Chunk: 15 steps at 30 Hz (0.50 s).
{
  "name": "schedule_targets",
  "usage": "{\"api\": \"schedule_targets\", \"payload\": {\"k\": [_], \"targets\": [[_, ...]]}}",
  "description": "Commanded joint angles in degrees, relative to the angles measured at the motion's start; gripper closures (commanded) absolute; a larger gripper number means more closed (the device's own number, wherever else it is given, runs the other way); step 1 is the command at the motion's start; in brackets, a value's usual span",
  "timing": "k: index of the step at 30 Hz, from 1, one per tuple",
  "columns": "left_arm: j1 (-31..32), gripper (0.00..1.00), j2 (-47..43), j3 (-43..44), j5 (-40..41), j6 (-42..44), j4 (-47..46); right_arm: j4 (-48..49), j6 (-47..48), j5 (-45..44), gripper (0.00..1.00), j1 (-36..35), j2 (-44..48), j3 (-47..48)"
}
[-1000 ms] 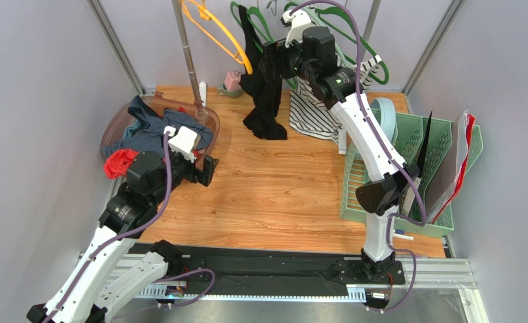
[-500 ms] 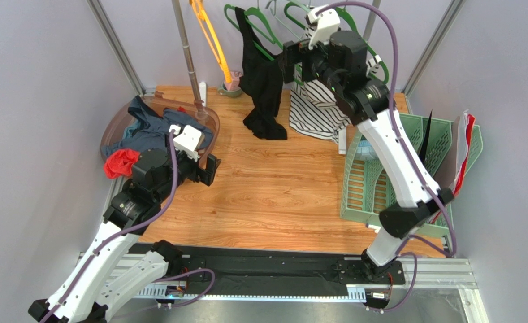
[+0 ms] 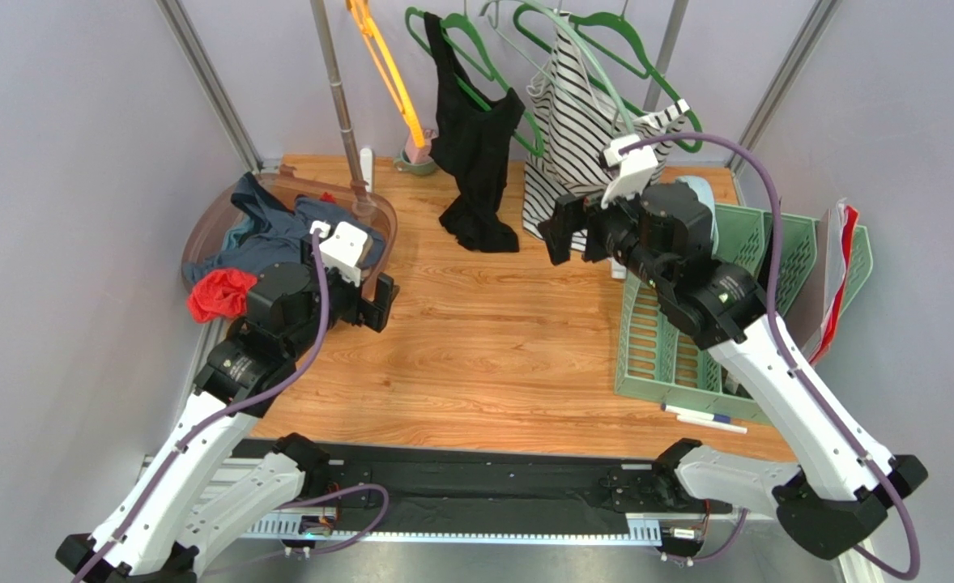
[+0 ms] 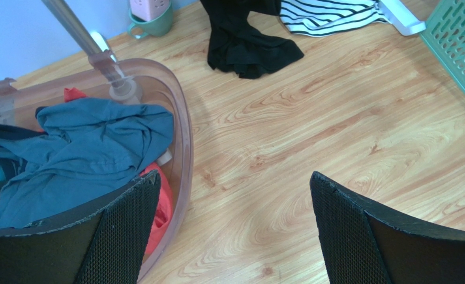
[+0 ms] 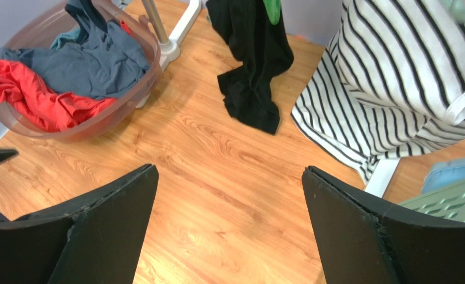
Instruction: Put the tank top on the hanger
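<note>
The black tank top (image 3: 476,134) hangs by its straps from the dark green hanger (image 3: 508,107) on the rail at the back. Its hem pools on the wooden table (image 3: 482,352). It also shows in the left wrist view (image 4: 249,41) and the right wrist view (image 5: 252,59), where a bit of the green hanger (image 5: 271,9) peeks out. My right gripper (image 3: 563,231) is open and empty, in front of and to the right of the top, apart from it (image 5: 229,171). My left gripper (image 3: 379,304) is open and empty beside the basket (image 4: 235,180).
A clear brown basket (image 3: 379,225) at the left holds a blue-grey garment (image 3: 263,237) and red cloth (image 3: 217,294). A striped top (image 3: 579,146) hangs on a green hanger. A yellow-orange hanger (image 3: 385,67), rack pole (image 3: 342,103), mug (image 3: 419,152) and green crate (image 3: 689,352) stand around.
My right arm has pulled back from the hanging tank top, down and toward the near right, with its gripper empty. The top stays on the hanger. The left arm has barely moved.
</note>
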State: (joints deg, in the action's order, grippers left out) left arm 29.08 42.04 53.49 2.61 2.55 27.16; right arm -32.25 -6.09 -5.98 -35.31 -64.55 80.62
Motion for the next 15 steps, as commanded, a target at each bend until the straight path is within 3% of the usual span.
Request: {"api": "schedule_targets", "payload": {"k": [1,7,15], "targets": [[-3.8,0.01,0.6,0.4,-2.0,-2.2,-1.7,1.6,-2.6,-1.3,0.01,-0.6,5.5,-6.7],[-12.0,0.01,1.0,1.2,-5.0,-5.7,-1.2,1.1,-4.4,-4.3,0.01,-0.6,9.3,-16.6],[-13.3,0.01,2.2,1.7,-5.9,-6.3,-0.9,2.1,-8.0,-4.9,0.00,0.1,10.1,-23.2]]}}
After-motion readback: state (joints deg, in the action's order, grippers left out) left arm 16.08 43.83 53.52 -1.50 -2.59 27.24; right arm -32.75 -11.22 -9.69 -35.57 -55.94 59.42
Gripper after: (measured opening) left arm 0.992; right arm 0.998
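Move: Out ahead of the open right hand, the black tank top already hangs on its green hanger, its middle roughly 20 cm forward, 12 cm left and 14 cm lower. The striped garment hangs about 19 cm ahead and 7 cm right; the green basket stands on the table about level with the hand, 32 cm right and 30 cm down. From the left hand, also empty, the tank top is some 25 cm ahead and 14 cm right, a bit lower. Sinking about 12 cm towards the table, the right hand finishes its retreat from the rail, easing some 3 cm back and 3 cm right, while its fingers tip down roughly 10 degrees. The left hand swings about 4 cm left and 2 cm forward towards the clothes basket, turning some 10 degrees counter-clockwise. Both grippers stay wide open and empty. ##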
